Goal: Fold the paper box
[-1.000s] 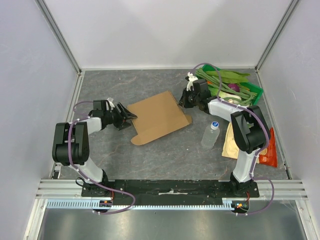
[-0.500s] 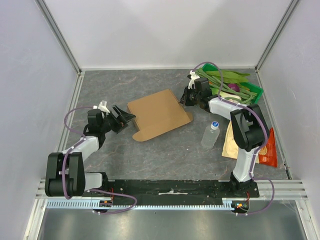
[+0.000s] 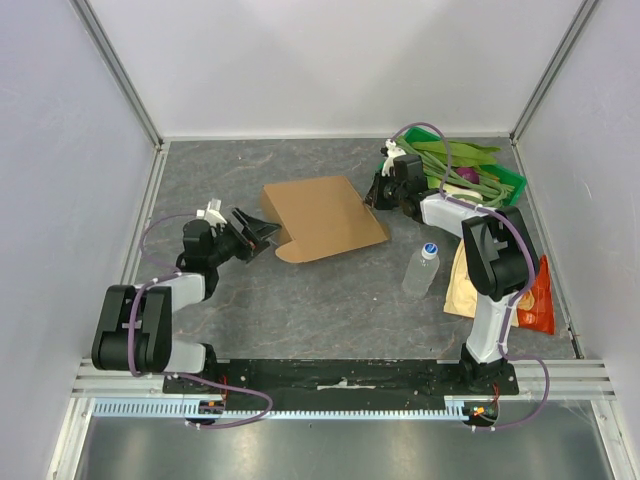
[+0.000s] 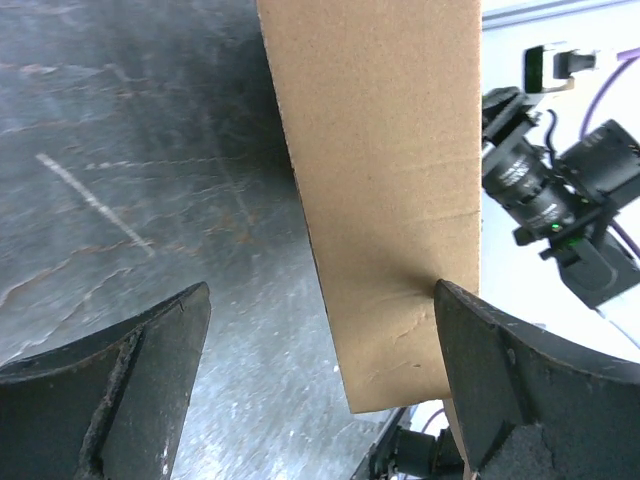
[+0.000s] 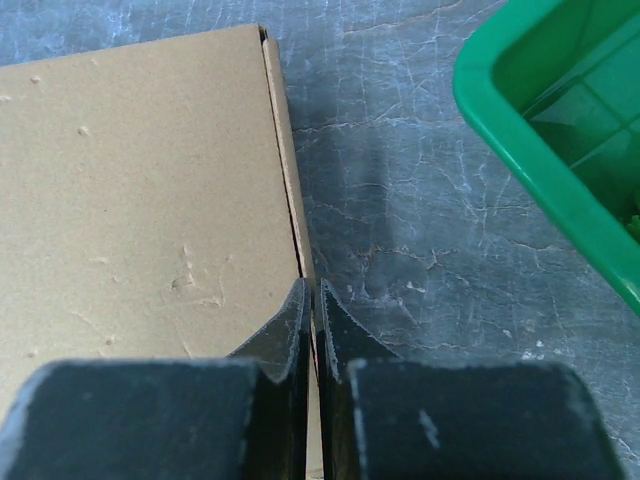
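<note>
The paper box (image 3: 325,218) is a brown cardboard box with deep sides, tilted up mid-table, and it also fills the left of the right wrist view (image 5: 140,190). My right gripper (image 3: 373,194) is at its far right edge, where its jaws (image 5: 313,292) are shut on the thin cardboard edge. My left gripper (image 3: 258,232) sits at the box's left side with its jaws wide open. In the left wrist view a cardboard panel (image 4: 385,160) reaches down between the two spread fingers of the left gripper (image 4: 320,375), ungripped.
A green bin (image 3: 505,182) of vegetables stands at the far right, and its rim (image 5: 560,140) lies close to my right gripper. A plastic bottle (image 3: 422,268) stands right of the box, with a tan snack bag (image 3: 460,288) and an orange packet (image 3: 540,305) beyond it.
The left jaws have spread wider and the left gripper has risen. The box has turned and shifted a little to the right and away, with the right gripper still on it.
</note>
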You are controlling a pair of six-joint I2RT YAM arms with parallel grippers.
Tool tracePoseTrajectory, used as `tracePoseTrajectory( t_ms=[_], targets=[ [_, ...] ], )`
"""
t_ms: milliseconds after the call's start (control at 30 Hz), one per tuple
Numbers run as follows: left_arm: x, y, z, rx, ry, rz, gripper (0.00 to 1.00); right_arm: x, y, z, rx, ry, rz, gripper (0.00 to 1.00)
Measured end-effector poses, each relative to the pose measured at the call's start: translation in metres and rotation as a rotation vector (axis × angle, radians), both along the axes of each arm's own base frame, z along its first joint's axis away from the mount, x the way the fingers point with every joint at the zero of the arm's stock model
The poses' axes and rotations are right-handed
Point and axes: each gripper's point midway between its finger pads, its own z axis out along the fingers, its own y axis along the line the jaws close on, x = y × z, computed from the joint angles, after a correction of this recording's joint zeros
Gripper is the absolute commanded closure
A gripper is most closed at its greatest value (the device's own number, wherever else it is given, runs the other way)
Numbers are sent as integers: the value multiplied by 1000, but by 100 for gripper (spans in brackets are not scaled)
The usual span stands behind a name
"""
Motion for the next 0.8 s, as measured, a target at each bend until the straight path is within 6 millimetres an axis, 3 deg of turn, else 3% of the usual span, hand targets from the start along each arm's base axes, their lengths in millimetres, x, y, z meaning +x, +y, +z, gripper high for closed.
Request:
tracePoseTrajectory(
  t_ms=[333, 633, 800],
  targets=[
    [10, -31, 37, -147, -138, -61, 1, 4, -8, -3, -38, -10, -27, 94],
    [1, -41, 67, -218, -221, -81, 0, -19, -13, -28, -78, 89, -9, 92],
    [11, -52, 80, -214, -213, -96, 1, -29, -11, -35, -92, 118, 12, 90]
  ],
)
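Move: The paper box, its left side already raised, has its middle about 13 cm to the left hand's right, 2 cm ahead and a few centimetres lower; one finger of the wide-open left gripper is at its left side panel. From the right hand, nearly shut at the box's right edge, that middle is some 10 cm left, 3 cm back and slightly lower. From the right hand, the green vegetable crate lies about 18 cm right, 6 cm ahead and a little lower, the water bottle roughly 10 cm right, 16 cm back. The left hand, fingers staying wide open, lifts about 8 cm and drives some 5 cm to the right, rolling its left side down and tilting its fingertips up as it pushes the box's left side up and over towards the right hand. The nearly shut right hand stays almost in place at the box's right edge, easing about 1 cm right, then sinks and draws back some 3 cm each way, its fingertips tipping slightly down beside the box. ##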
